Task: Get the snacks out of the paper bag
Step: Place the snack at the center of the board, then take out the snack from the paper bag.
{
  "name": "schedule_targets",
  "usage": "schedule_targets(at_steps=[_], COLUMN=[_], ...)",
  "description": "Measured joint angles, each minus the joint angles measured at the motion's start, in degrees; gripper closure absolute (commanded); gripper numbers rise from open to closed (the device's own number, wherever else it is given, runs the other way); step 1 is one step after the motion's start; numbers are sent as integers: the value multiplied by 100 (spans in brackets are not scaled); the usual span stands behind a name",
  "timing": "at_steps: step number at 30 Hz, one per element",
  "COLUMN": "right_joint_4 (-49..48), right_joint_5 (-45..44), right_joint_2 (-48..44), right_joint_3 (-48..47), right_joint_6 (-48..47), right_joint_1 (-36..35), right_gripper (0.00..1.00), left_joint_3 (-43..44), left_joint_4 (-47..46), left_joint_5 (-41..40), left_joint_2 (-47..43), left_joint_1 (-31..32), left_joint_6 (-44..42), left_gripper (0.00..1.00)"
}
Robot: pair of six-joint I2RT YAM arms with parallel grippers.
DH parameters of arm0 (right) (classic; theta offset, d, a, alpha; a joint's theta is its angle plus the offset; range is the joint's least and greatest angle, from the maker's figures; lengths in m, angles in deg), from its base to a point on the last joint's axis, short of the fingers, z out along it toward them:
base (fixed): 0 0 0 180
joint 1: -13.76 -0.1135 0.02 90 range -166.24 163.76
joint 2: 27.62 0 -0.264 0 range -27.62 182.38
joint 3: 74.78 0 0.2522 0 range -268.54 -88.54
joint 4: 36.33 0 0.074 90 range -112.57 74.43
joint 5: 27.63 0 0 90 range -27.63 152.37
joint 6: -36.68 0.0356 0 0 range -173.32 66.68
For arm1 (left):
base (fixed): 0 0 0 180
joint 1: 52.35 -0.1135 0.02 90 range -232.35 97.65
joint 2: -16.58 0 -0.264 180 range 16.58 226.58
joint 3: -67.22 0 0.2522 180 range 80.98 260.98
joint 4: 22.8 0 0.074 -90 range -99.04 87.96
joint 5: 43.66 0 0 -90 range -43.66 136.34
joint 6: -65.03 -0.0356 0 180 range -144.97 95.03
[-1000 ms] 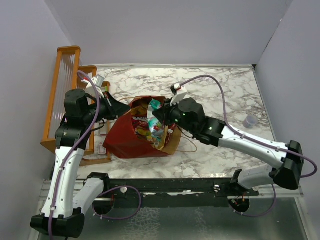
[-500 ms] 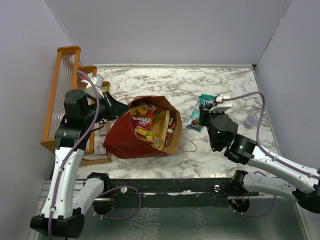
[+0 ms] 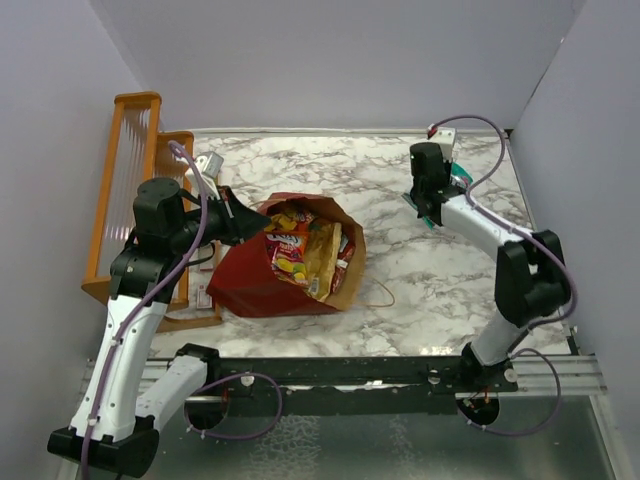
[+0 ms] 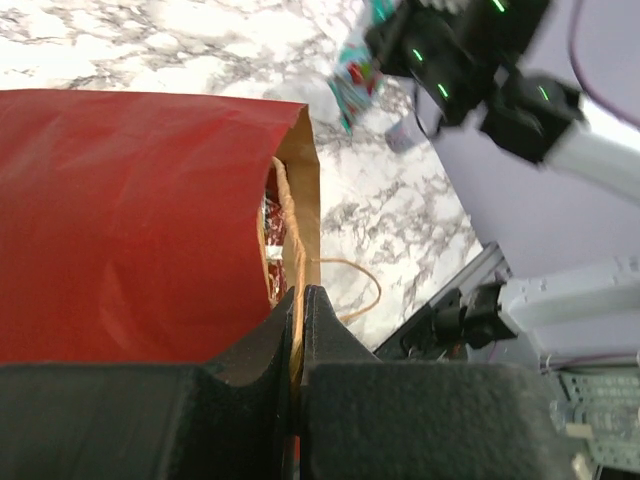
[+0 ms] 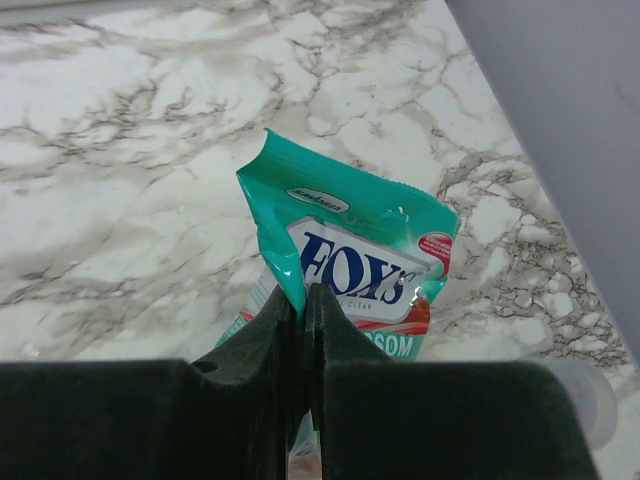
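Note:
The dark red paper bag (image 3: 245,280) lies on its side, its mouth facing right. Inside it show snacks (image 3: 300,245): red-yellow packs and an orange-brown bag. My left gripper (image 3: 250,214) is shut on the bag's upper rim by the tan handle; in the left wrist view its jaws (image 4: 300,292) pinch the brown edge of the paper bag (image 4: 130,220). My right gripper (image 3: 438,192) is at the back right, shut on the teal-white pouch (image 5: 370,250) at its left edge. The pouch (image 3: 461,174) sticks out beside the gripper (image 5: 303,290), over the marble.
An orange wooden rack (image 3: 125,190) stands along the left edge, with flat packets (image 3: 200,292) at its foot. The bag's loose handle (image 3: 375,295) loops onto the marble. A small clear cup (image 5: 590,400) sits near the right wall (image 3: 590,150).
My right arm has pulled the teal-white pouch out of the bag's mouth and swung it to the back right corner. The left gripper has kept its hold on the rim.

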Motion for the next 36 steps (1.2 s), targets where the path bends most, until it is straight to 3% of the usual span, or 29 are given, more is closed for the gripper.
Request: schedule_targets(at_steps=[4, 7, 12, 13, 16, 19, 27, 36], right_joint_4=[286, 293, 378, 450, 1082, 1458, 990, 667], right_joint_5=[149, 234, 450, 555, 1239, 2210, 4951, 6336], right_joint_2=[1399, 1956, 2820, 2992, 3453, 3281, 413, -2188], right_joint_3=[-1080, -1440, -2382, -2664, -3711, -3884, -964, 1840], right_joint_6=[-131, -341, -654, -671, -437, -66, 723, 920], right_joint_1=[492, 638, 682, 682, 682, 682, 654, 590], right_gripper=[98, 94, 42, 36, 30, 28, 28, 29], left_joint_3=[199, 297, 302, 302, 302, 302, 264, 181], left_joint_4=[201, 319, 492, 509, 562, 566, 562, 553], left_joint_5=[-81, -192, -256, -273, -337, -380, -380, -400], left_joint_2=[-44, -70, -129, -136, -168, -197, -201, -308], left_joint_1=[208, 254, 262, 262, 262, 262, 262, 262], left_joint_6=[-232, -334, -367, -372, -378, -376, -376, -374], left_gripper=[100, 100, 100, 100, 100, 100, 100, 100])
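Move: The right hand already holds the green Fox's snack; the bare marble where it will lie is about 8 cm ahead of this hand, 2 cm to its left and some 15 cm below. The clear cup stands about 7 cm back and 13 cm to the right; the paper bag's middle is around 33 cm left, 10 cm back and 8 cm lower. From the left hand the landing spot is roughly 30 cm ahead, 37 cm right and 33 cm below. Forward and down goes the right hand with the snack, about 14 cm out and 8 cm lower, its fingers opening wide near the far end to let go; it then pulls straight back some 25 cm, swinging left towards the paper bag, rising a little and turning counter-clockwise. The left hand keeps its pinch on the bag's handle, easing back about 2 cm. ##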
